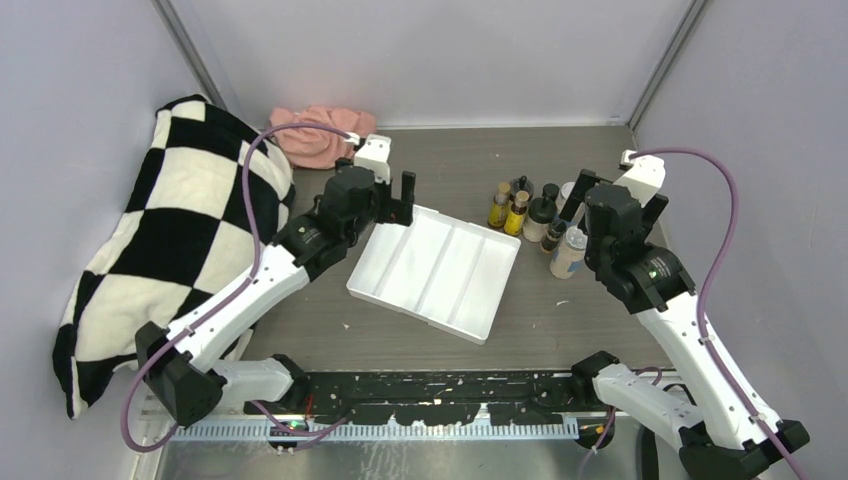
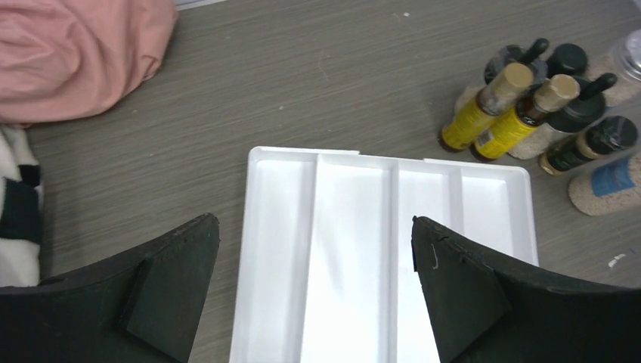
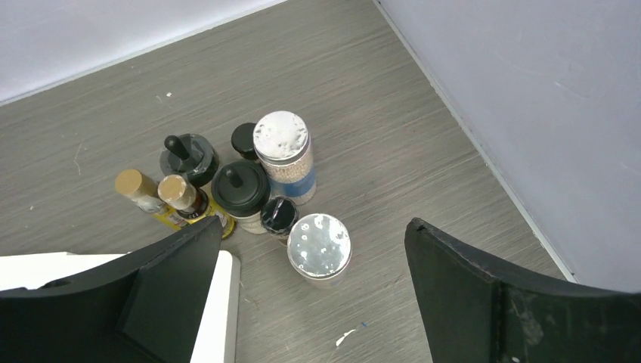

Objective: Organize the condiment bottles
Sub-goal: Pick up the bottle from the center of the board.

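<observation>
The condiment bottles [image 1: 535, 215] stand bunched to the right of an empty white divided tray [image 1: 430, 265]. The right wrist view shows two slim yellow brown-capped bottles [image 3: 181, 198], two black-lidded beige jars [image 3: 239, 189], two tiny dark bottles [image 3: 279, 214] and two clear silver-lidded shakers [image 3: 282, 144]. My right gripper [image 3: 314, 223] is open above the nearest shaker [image 3: 319, 246], which stands upright on the table well below the fingers. My left gripper [image 2: 315, 221] is open and empty over the tray's far end [image 2: 348, 249]. The bottles [image 2: 521, 117] also show at the upper right of the left wrist view.
A pink cloth [image 1: 320, 135] lies at the back left. A black-and-white checkered cushion [image 1: 180, 230] fills the left side. Grey walls close the table at the back and right [image 3: 529, 91]. A small white scrap [image 3: 344, 336] lies near the shaker.
</observation>
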Robot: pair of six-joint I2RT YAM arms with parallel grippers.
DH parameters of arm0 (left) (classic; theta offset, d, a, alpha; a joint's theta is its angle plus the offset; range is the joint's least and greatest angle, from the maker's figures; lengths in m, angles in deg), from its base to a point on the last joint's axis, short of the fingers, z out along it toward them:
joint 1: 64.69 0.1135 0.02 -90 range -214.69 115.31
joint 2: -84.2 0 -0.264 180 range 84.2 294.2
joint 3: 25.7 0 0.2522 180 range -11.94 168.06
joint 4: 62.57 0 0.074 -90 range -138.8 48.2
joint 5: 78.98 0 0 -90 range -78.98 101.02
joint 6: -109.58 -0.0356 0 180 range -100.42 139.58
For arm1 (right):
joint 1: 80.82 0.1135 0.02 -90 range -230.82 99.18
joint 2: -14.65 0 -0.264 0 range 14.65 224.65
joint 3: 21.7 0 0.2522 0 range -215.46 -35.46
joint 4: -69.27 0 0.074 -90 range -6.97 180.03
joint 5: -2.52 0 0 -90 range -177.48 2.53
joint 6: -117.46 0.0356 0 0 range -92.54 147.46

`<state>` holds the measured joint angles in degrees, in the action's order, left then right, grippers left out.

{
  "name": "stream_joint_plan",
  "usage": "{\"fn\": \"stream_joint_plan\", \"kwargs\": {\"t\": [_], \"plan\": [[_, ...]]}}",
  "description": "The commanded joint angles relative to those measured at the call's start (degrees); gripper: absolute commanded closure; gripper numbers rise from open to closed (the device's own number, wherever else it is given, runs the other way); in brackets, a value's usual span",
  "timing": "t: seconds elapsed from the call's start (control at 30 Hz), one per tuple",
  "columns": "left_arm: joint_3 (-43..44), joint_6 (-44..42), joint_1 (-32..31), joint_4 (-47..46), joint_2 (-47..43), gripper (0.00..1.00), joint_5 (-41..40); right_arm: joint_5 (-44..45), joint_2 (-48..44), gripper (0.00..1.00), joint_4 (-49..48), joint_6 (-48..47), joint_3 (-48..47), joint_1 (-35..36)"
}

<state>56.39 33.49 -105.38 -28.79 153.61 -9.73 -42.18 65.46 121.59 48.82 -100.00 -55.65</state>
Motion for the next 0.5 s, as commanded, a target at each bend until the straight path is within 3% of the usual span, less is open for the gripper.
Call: {"fn": "stream_joint_plan", "kwargs": {"t": [0.0, 0.1, 0.33, 0.47], "plan": [[0.43, 0.02, -1.65, -9.20, 1.79, 0.00, 6.18, 1.04, -3.32, 0.04, -1.51, 3.06, 0.96, 0.28], [-1.34, -2.55, -2.89, -15.71, 3.83, 0.00, 13.39, -0.04, -3.20, 0.04, -1.83, 3.31, 0.99, 0.25], [-1.25, -6.35, -4.51, -19.71, 9.66, 0.00, 23.26, -1.36, -3.42, 0.03, -3.54, 3.24, 1.87, 0.28], [-4.07, -9.23, -4.84, -25.63, 10.42, 0.05, 26.94, -1.94, -3.61, 0.02, -6.95, 3.24, 2.87, 0.26]]}}
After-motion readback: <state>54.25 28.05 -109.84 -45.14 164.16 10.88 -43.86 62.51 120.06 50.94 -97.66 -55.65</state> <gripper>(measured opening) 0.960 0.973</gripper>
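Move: The yellow-labelled bottle nearest my left hand stands about 27 cm to its right, 8 cm ahead and 22 cm below. Its twin is about 4 cm farther right and the black-lidded jar 9 cm right of it and 3 cm nearer my base; the white tray's middle lies about 12 cm to the hand's right, 4 cm back and 28 cm down. From my right hand that bottle is some 19 cm left, 14 cm ahead, 24 cm below. I sweep my left hand about 11 cm to the right, high across the white tray towards the yellow-labelled bottles, turning it some 25 degrees clockwise to face them. Nearly level at first, it then sinks about 3 cm as it goes; my fingers stay wide open and touch nothing. ##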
